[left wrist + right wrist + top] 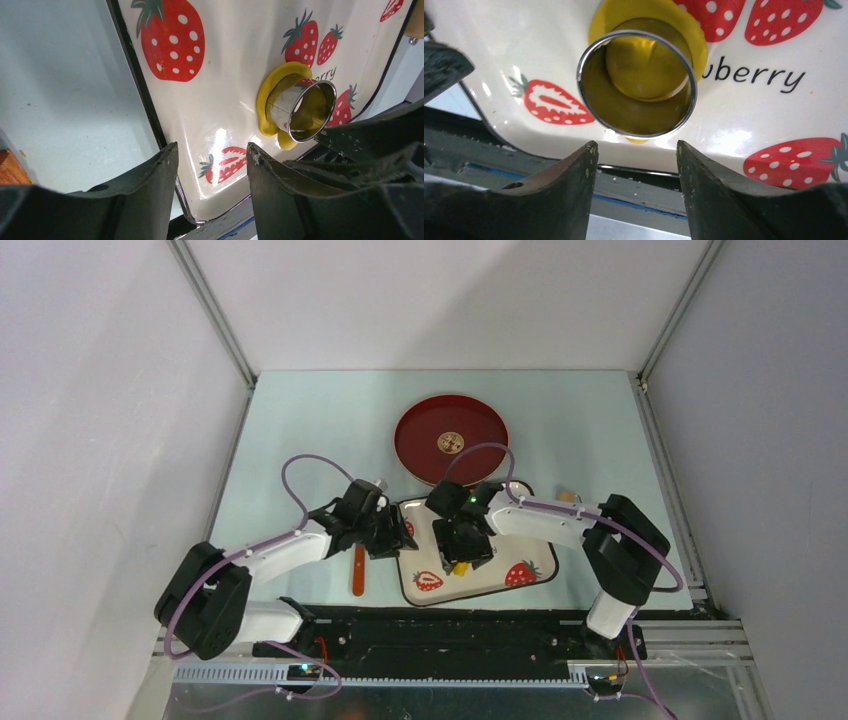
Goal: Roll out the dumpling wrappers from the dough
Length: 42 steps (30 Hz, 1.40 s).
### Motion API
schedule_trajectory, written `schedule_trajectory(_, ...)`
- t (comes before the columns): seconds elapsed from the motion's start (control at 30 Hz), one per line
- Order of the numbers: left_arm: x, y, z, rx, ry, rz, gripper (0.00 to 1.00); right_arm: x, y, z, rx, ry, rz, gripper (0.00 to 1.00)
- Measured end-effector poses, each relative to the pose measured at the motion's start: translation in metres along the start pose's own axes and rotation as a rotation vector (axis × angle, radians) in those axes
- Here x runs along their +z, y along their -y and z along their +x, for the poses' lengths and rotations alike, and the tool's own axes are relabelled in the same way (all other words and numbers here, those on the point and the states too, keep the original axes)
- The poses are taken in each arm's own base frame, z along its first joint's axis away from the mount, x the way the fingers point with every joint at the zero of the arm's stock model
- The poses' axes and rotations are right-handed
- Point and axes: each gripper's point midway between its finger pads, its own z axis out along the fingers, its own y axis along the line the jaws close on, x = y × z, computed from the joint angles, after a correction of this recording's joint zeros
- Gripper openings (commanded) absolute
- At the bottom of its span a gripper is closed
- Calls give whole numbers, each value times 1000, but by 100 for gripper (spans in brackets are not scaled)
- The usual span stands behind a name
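The yellow dough point(601, 20) lies flattened at the near edge of the strawberry-print tray point(530, 550). A shiny metal ring cutter point(637, 82) stands on it, and dough point(272, 95) bulges out round its base. Inside the ring a round of dough shows; I cannot tell whether it is cut free as a dumpling wrapper. My right gripper point(637, 150) stands open just in front of the ring, not touching it. My left gripper point(210, 155) is open over the middle of the tray's left edge, one finger over the tray and one outside the rim. From above, only a bit of dough point(461, 568) shows under the right gripper point(463, 552).
A red plate point(450, 440) with a gold emblem sits behind the tray. An orange stick point(358, 570) lies left of the tray, beside the left gripper point(395, 535). A small wooden piece point(570, 497) shows at the tray's far right. The black base rail point(450, 625) runs just in front.
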Motion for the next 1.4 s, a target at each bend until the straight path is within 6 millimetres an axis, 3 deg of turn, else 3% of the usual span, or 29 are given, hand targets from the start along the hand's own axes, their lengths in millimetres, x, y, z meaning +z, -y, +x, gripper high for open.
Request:
schedule_trajectory(0.17,0,0,0,5,1,0,57,14,9,-3,11,6,61,58)
schedule_trajectory(0.37,0,0,0,6,1,-1,58,22,13,-3,15,2,89,39)
schedule_trajectory(0.7,0,0,0,6,1,-1,58,22,11,0,13,-7,83,23)
schedule_trajectory(1.0,0,-1,0,6,-2,-2,58,16,16,-1,17,0,97,22)
schedule_trajectory(1.4,7,-2,0,3,-13,-5,57,-4,40,1,52,41,98,23)
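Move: Just ahead of the right hand, about 1 cm forward, 1 cm to its right and 3 cm below, lies the loose edge of dough outside the metal cutter ring, whose middle is roughly 3 cm straight ahead. On the tray, the printed cut strawberry is some 5 cm left and 3 cm back, the big whole one about 12 cm right and 1 cm back. From the left hand this dough edge lies about 9 cm right, 4 cm back and 2 cm below. Dipping about 2.5 cm, with a slight forward drift, the right hand tilts some 5 degrees and closes its half-open fingers, pinching the dough scrap at the ring's near side. Keeping that pinch, it then pulls to the right by about 3 cm while rising nearly 2 cm, away from the ring. ##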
